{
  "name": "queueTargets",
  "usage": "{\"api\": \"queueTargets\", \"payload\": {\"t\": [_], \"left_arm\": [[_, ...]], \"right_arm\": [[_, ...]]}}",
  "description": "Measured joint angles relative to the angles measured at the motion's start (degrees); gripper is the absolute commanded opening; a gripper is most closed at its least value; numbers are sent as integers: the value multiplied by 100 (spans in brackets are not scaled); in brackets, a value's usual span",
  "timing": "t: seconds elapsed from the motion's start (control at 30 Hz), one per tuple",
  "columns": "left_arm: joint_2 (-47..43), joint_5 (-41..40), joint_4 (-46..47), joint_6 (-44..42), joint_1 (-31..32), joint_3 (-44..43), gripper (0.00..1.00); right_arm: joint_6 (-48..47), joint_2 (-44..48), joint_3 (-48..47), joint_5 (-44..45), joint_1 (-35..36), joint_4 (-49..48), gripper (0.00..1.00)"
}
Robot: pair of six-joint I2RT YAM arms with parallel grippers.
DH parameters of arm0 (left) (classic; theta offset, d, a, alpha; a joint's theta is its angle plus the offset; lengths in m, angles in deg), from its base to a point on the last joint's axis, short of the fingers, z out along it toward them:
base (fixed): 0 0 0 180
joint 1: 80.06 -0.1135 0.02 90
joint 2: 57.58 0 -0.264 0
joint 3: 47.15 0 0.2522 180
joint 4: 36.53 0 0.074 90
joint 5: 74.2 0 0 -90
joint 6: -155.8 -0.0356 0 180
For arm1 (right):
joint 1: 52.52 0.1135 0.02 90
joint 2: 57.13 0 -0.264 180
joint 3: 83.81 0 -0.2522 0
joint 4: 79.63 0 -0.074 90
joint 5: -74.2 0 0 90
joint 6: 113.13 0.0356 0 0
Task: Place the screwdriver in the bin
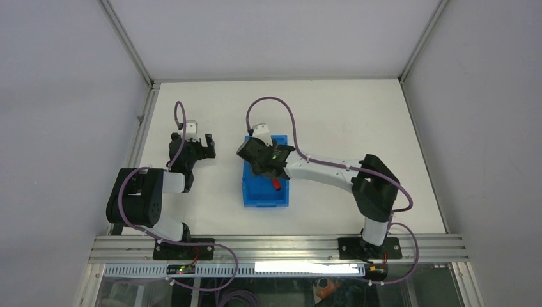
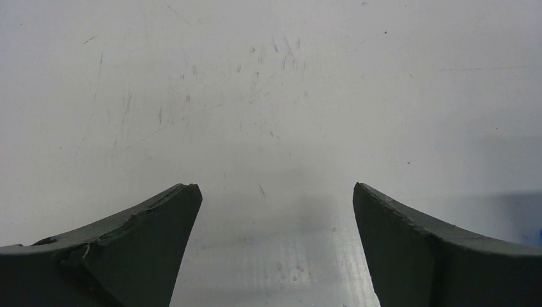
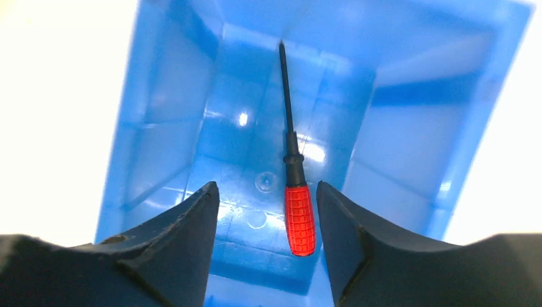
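The screwdriver (image 3: 299, 217), with a red handle and a thin black shaft, is inside the blue bin (image 3: 160, 96), its tip pointing at the far wall. My right gripper (image 3: 266, 185) hangs open over the bin. The handle sits between the fingers, close to the right one, and neither finger presses on it. From above, the red handle (image 1: 276, 184) shows in the bin (image 1: 255, 195) just past my right gripper (image 1: 273, 174). My left gripper (image 1: 206, 142) is open over bare table to the left of the bin, and nothing lies between its fingertips (image 2: 185, 195).
The white table (image 1: 358, 115) ends at metal frame rails on the left and at the back. An aluminium rail (image 1: 281, 246) at the near edge carries both arm bases. Purple cables loop above each arm.
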Motion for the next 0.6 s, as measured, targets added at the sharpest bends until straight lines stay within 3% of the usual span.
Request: {"api": "queueTargets", "payload": {"t": [0.03, 0.07, 0.1, 0.33, 0.6], "left_arm": [[0, 0, 0, 0, 0, 0, 99], [0, 0, 0, 0, 0, 0, 99], [0, 0, -2, 0, 0, 0, 99], [0, 0, 0, 0, 0, 0, 99], [0, 0, -2, 0, 0, 0, 99]], "right_arm": [[-66, 85, -68, 31, 0, 20, 74], [-197, 221, -179, 92, -7, 57, 92], [-249, 317, -251, 120, -13, 74, 98], [-730, 1432, -341, 216, -509, 299, 99], [-1014, 3025, 664, 264, -2667, 761, 99]]}}
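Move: The screwdriver already lies on the bin floor, almost straight below the right hand, about 8 cm down and perhaps a centimetre back, with its tip pointing forward. The bin stands around it, its middle level with the hand in the forward direction, about 2 cm to the left and some 6 cm below. From the idle left hand the screwdriver lies about 29 cm to the right, 13 cm back and 4 cm lower. Up out of the bin first, the empty right hand climbs about 11 cm almost straight, its half-open fingers spreading wide as it rises. It then swings right, some 21 cm by the end and a little forward, away from the screwdriver and bin over bare table, while the wrist turns about 20 degrees clockwise and tips its fingers up somewhat. ##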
